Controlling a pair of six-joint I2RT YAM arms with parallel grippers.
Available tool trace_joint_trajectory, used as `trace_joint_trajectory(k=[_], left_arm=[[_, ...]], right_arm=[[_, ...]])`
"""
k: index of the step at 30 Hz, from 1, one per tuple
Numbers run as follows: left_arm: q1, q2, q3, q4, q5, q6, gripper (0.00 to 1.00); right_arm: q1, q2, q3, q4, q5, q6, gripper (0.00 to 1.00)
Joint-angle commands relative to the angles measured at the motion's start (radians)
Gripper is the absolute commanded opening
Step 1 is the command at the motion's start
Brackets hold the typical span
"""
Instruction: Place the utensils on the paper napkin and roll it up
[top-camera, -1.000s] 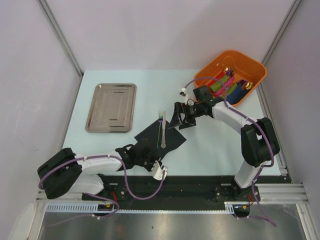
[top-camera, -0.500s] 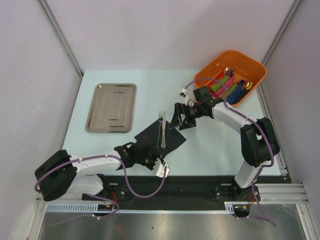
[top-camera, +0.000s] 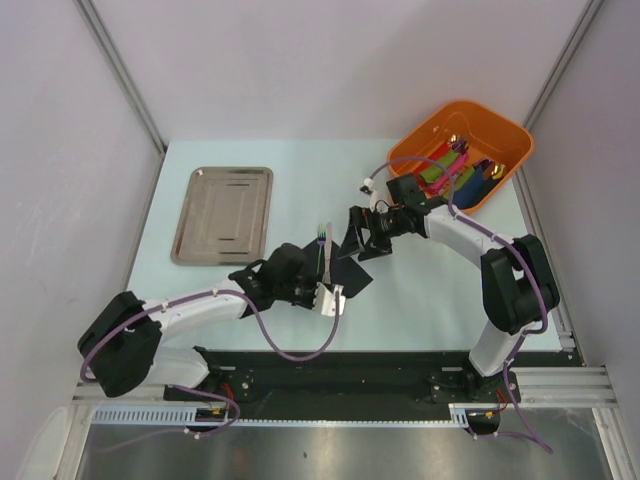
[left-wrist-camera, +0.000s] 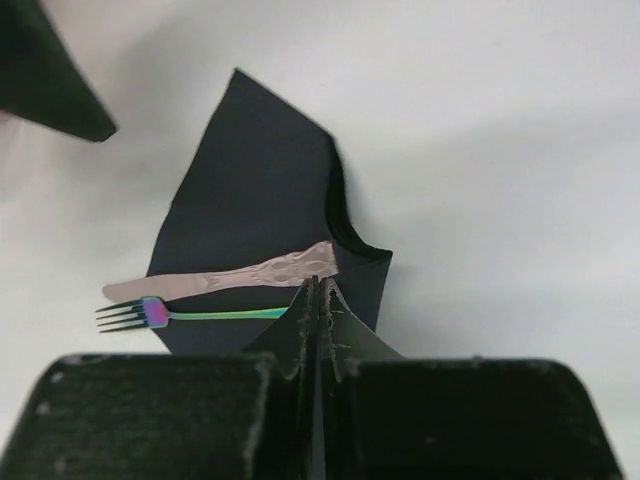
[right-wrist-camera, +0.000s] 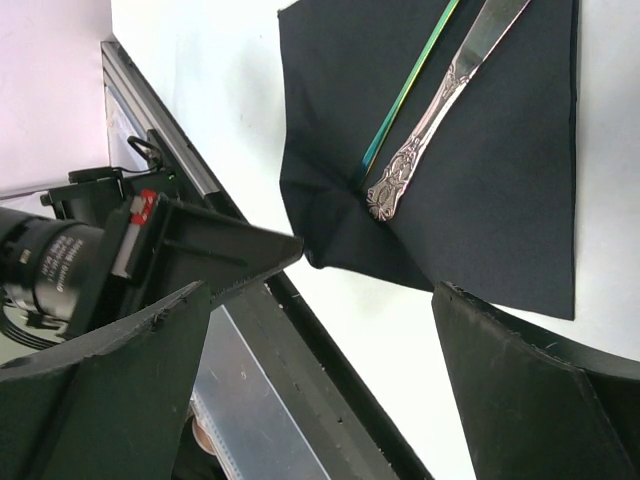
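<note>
The black paper napkin (top-camera: 352, 272) lies on the table in front of the arms. A rainbow-sheen fork (left-wrist-camera: 190, 314) and a silver-looking knife (left-wrist-camera: 230, 278) lie side by side on it; in the top view the utensils (top-camera: 324, 250) point away from the bases. My left gripper (top-camera: 308, 283) is shut on the napkin's near corner (left-wrist-camera: 318, 300) and holds it lifted and folded in toward the utensil handles. My right gripper (top-camera: 352, 238) is open and empty, hovering at the napkin's far right edge (right-wrist-camera: 500, 180). Its fingers (right-wrist-camera: 520, 380) do not touch the napkin.
A steel tray (top-camera: 222, 213) lies at the back left. An orange bin (top-camera: 505, 135) with coloured napkin rolls (top-camera: 450, 175) stands at the back right, behind the right arm. The black base rail (right-wrist-camera: 330, 400) runs along the table's near edge.
My left gripper has moved away from the bases, carrying the napkin's near corner up and over toward the utensils. The right gripper has barely moved.
</note>
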Motion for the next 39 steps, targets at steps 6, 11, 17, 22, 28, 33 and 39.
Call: trace_joint_trajectory(k=[6, 11, 17, 22, 28, 33, 39], left_arm=[[0.065, 0.12, 0.114, 0.037, 0.041, -0.06, 0.0], [0.089, 0.167, 0.139, 0.078, 0.018, -0.07, 0.0], [0.114, 0.203, 0.156, 0.124, 0.001, -0.057, 0.0], [0.126, 0.218, 0.156, 0.147, 0.0, -0.048, 0.0], [0.126, 0.236, 0.153, 0.17, -0.002, -0.037, 0.0], [0.128, 0.244, 0.156, 0.169, -0.009, -0.034, 0.0], [0.204, 0.125, 0.196, -0.125, 0.202, -0.031, 0.36]], right_arm=[[-0.009, -0.016, -0.021, 0.027, -0.013, 0.024, 0.95], [-0.003, -0.008, -0.064, 0.078, -0.03, 0.077, 0.85], [0.021, 0.01, -0.092, 0.105, -0.022, 0.125, 0.72], [0.048, 0.024, -0.116, 0.136, -0.024, 0.154, 0.5], [0.074, 0.061, -0.121, 0.153, -0.006, 0.172, 0.4], [0.08, 0.09, -0.123, 0.162, -0.002, 0.188, 0.34], [0.065, 0.071, -0.13, 0.159, 0.01, 0.179, 0.35]])
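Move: The left hand holds the napkin's near corner, lifted into a flap. The knife's middle lies about 12 cm ahead of it, 3 cm right and 6 cm lower, with the fork beside it, some 11 cm ahead and 1 cm right. From the open right hand, the flap is roughly 9 cm back, 8 cm left and 8 cm below; the knife lies 3 cm ahead, 6 cm left and 11 cm below. The left hand sets off with the napkin's near corner pinched in its shut fingers and travels forward about 7 cm, low over the utensil handles, sinking about a centimetre and turning some 10 degrees counter-clockwise, then slows to a stop and starts to open its fingers. Meanwhile the right hand sinks about 5 cm and comes back some 3 cm and a little left, towards the handle ends, tilting slightly as its wide-open fingers close to about a third. ##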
